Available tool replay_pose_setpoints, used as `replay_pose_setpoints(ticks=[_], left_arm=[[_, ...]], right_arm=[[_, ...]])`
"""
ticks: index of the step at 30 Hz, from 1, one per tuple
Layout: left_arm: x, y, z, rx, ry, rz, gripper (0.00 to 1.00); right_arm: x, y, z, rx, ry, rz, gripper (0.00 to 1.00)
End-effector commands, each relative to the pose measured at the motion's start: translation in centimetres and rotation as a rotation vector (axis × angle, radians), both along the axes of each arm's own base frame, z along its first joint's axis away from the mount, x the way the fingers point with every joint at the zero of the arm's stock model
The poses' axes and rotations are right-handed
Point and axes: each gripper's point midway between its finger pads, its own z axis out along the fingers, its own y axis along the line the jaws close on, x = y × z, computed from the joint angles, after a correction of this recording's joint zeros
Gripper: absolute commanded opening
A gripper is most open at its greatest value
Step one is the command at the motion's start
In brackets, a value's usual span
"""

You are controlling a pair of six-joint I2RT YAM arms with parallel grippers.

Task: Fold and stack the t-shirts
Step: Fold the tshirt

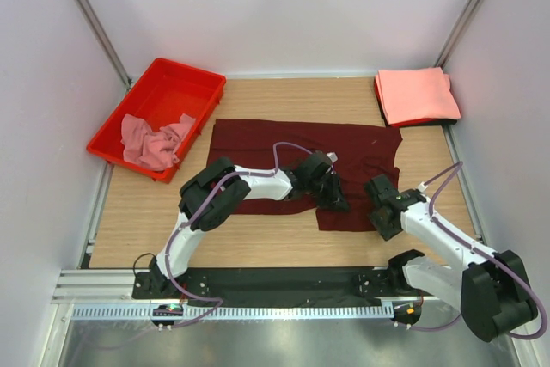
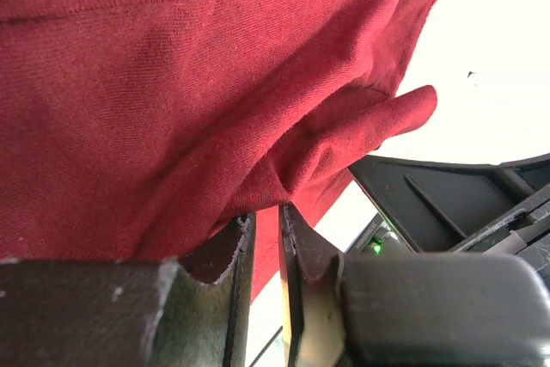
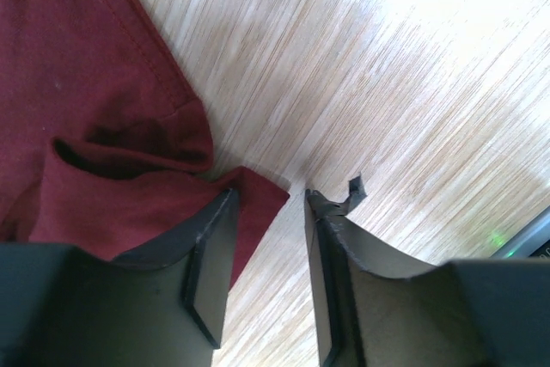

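A dark maroon t-shirt [image 1: 258,148] lies spread across the middle of the wooden table. My left gripper [image 1: 335,199] sits on its lower right part. In the left wrist view the gripper [image 2: 266,217] is shut on a raised fold of the maroon t-shirt [image 2: 172,83]. My right gripper [image 1: 375,193] is at the shirt's right edge. In the right wrist view it [image 3: 271,193] is open just above the table, with a corner of the maroon t-shirt [image 3: 86,83] between its jaws beside the left finger [image 3: 210,247]. Salmon-pink folded t-shirts [image 1: 417,94] are stacked at the back right.
A red plastic tray [image 1: 185,83] stands at the back left and holds a crumpled dusty pink t-shirt [image 1: 150,142]. White walls close in the table on three sides. Bare wood [image 1: 258,238] shows in front of the maroon shirt.
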Motion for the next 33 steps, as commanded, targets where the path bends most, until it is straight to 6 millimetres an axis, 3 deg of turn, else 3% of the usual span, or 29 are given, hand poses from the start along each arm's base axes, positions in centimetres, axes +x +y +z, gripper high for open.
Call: replay_pose_setpoints(ticks=[1, 4, 7, 8, 9, 12, 13, 15, 17, 19, 20, 22, 23, 25, 26, 27, 29, 30, 31, 32, 33], left_arm=[[0.4, 0.3, 0.3, 0.003, 0.008, 0.024, 0.18], [0.3, 0.4, 0.5, -0.004, 0.007, 0.027, 0.18], [0.2, 0.4, 0.4, -0.007, 0.009, 0.026, 0.18], [0.1, 0.4, 0.5, -0.009, 0.014, 0.027, 0.19], [0.1, 0.3, 0.7, -0.019, 0.017, 0.023, 0.19], [-0.1, 0.5, 1.3, -0.030, 0.014, 0.018, 0.24], [-0.1, 0.5, 2.6, -0.045, -0.002, 0.016, 0.26], [-0.4, 1.3, 2.9, -0.024, -0.012, 0.015, 0.35], [-0.3, 2.0, 4.7, -0.020, -0.046, 0.024, 0.37], [-0.5, 3.7, 4.7, 0.050, -0.077, 0.035, 0.38], [-0.7, 4.9, 5.9, 0.078, -0.089, 0.043, 0.39], [-0.6, 6.6, 6.5, 0.135, -0.128, 0.053, 0.38], [0.2, 7.7, 8.5, 0.148, -0.176, 0.098, 0.38], [0.0, 10.8, 8.8, 0.251, -0.197, 0.128, 0.38], [1.1, 12.6, 9.3, 0.303, -0.248, 0.187, 0.38], [1.0, 14.8, 10.8, 0.344, -0.281, 0.225, 0.40], [1.9, 19.7, 10.2, 0.467, -0.286, 0.336, 0.44], [2.1, 21.3, 11.4, 0.449, -0.291, 0.378, 0.45], [3.2, 23.9, 10.9, 0.471, -0.259, 0.453, 0.46], [2.8, 26.4, 9.3, 0.515, -0.220, 0.484, 0.47], [2.7, 27.9, 9.3, 0.499, -0.202, 0.518, 0.47]], right_arm=[[0.7, -0.9, 0.7, -0.048, -0.038, -0.060, 0.42], [1.0, -1.4, 0.8, -0.073, -0.052, -0.068, 0.35], [1.2, -1.4, 0.9, -0.081, -0.058, -0.067, 0.18], [1.2, -1.4, 0.9, -0.080, -0.056, -0.062, 0.06], [1.5, -1.2, 0.8, -0.072, -0.067, -0.059, 0.01], [1.4, -0.9, 0.5, -0.050, -0.074, -0.040, 0.01], [1.4, -0.8, 0.6, -0.045, -0.077, -0.031, 0.01], [1.2, -0.9, 1.2, -0.046, -0.082, -0.025, 0.01], [1.6, -0.9, 2.4, -0.045, -0.115, -0.003, 0.01], [1.8, -1.0, 3.8, -0.054, -0.135, 0.012, 0.01], [1.6, -1.3, 4.5, -0.066, -0.135, 0.024, 0.01], [2.2, -1.3, 6.0, -0.071, -0.173, 0.043, 0.01], [2.5, -1.3, 6.6, -0.070, -0.192, 0.047, 0.01], [3.2, -1.0, 8.3, -0.066, -0.235, 0.080, 0.01], [3.4, -1.0, 8.7, -0.069, -0.242, 0.090, 0.01], [3.8, -0.9, 9.6, -0.071, -0.257, 0.102, 0.01], [3.9, -0.9, 10.3, -0.077, -0.258, 0.116, 0.01], [4.2, -0.8, 10.6, -0.077, -0.267, 0.123, 0.01], [4.4, -0.7, 11.1, -0.075, -0.279, 0.135, 0.01], [4.6, -0.3, 11.4, -0.055, -0.295, 0.146, 0.01], [4.8, 0.0, 11.8, -0.044, -0.309, 0.155, 0.01]])
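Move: The sleeve corner lies practically between the right gripper's open fingers, about 1 cm to the left and 1 cm below; the table's near edge is some 9 cm back, 1 cm right. The left gripper's fingertips are at the sleeve fold, roughly 1 cm beneath them, with the sleeve corner about 11 cm to this hand's right and 7 cm back. The middle of the shirt body is around 10 cm ahead of the left hand and 13 cm left. Shut the right gripper on the sleeve corner to pinch it, then raise it about 10 cm while easing forward a little, letting the hand tilt some 15 degrees. Meanwhile open the left fingers wider so they come free of the sleeve fold, back off slightly, then sweep away left and up over the shirt body, turning counter-clockwise. ##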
